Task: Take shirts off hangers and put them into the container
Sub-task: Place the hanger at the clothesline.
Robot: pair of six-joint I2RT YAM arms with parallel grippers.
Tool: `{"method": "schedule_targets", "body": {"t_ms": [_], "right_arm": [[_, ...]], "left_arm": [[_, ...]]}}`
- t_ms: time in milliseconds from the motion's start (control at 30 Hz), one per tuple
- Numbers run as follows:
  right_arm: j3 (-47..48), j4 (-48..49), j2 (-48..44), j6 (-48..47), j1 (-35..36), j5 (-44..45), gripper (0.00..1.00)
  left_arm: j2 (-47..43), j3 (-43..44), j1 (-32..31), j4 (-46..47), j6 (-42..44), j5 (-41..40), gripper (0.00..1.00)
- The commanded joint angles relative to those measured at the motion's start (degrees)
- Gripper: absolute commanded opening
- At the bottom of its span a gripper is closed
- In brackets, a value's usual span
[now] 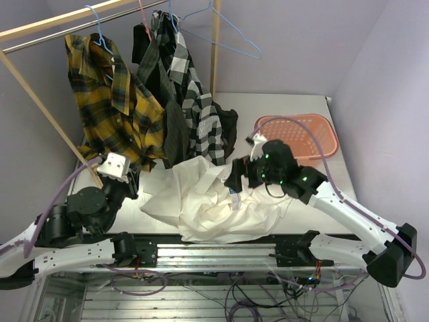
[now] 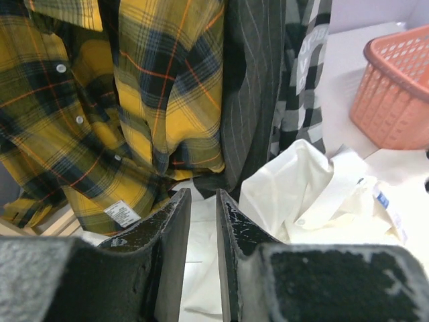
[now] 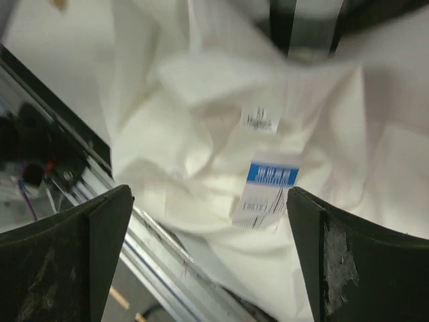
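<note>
A white shirt (image 1: 214, 201) (image 2: 301, 181) (image 3: 194, 127) lies crumpled on the table's near middle, off any hanger. My right gripper (image 1: 238, 177) (image 3: 208, 194) hovers over it, open wide, with nothing between its fingers; a blue-and-white tag (image 3: 268, 184) shows between them. My left gripper (image 2: 201, 194) is held high at the left, its jaws slightly apart and empty, facing the hanging shirts. The yellow-and-black plaid shirt (image 1: 114, 100) (image 2: 134, 87), charcoal pinstriped shirt (image 1: 175, 134) (image 2: 251, 100) and checked shirt (image 1: 196, 100) hang on the rail. An empty blue hanger (image 1: 228, 33) hangs further right. The pink container (image 1: 322, 127) (image 2: 395, 100) stands at the back right.
Wooden rack poles (image 1: 216, 47) (image 1: 40, 100) rise behind and to the left of the table. A metal rail (image 1: 221, 251) (image 3: 154, 235) runs along the table's near edge, just under the white shirt's hem. Purple walls close in the back and right.
</note>
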Motion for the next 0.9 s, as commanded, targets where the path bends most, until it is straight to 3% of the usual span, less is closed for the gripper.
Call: {"method": "schedule_targets", "body": {"t_ms": [0, 200, 467, 633, 867], "right_arm": [[-5.8, -2.1, -2.1, 7.8, 4.4, 10.0, 1.0], [-17.8, 5.8, -4.0, 11.5, 4.4, 13.8, 1.0], [-26.3, 27.2, 3.6, 13.1, 5.0, 0.7, 1.0], [-22.4, 33.8, 9.1, 13.4, 10.2, 1.4, 1.0], [-7.8, 31.1, 22.8, 11.2, 20.4, 8.3, 1.0]], "left_arm": [[-1.2, -3.3, 0.1, 4.7, 1.6, -4.5, 0.33], [-2.7, -7.2, 0.1, 7.6, 2.8, -5.1, 0.33], [-6.0, -8.4, 0.1, 8.3, 2.9, -5.3, 0.31], [-6.2, -8.7, 0.1, 8.6, 2.6, -5.0, 0.3], [-2.6, -8.5, 0.1, 8.5, 2.8, -4.8, 0.29]]}}
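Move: The white shirt lies crumpled on the table below the right gripper: its middle is some 8 cm to the left, 5 cm back and about 18 cm down. The orange container stands about 18 cm ahead and 23 cm to the right, roughly 14 cm lower; the checked shirt's hem hangs 10 cm ahead, 10 cm left and 10 cm lower. From the left gripper the white shirt lies around 28 cm right, 4 cm ahead and 28 cm down. Drop the wide-open right gripper some 15 cm towards the white shirt, easing back about 4 cm and first drifting slightly right, with the fingers tipping a little further down. Once low, sweep it left close over the cloth by about 12 cm, rising a little at the end, and keep the fingers open. Let the empty left gripper sink only a couple of centimetres. ##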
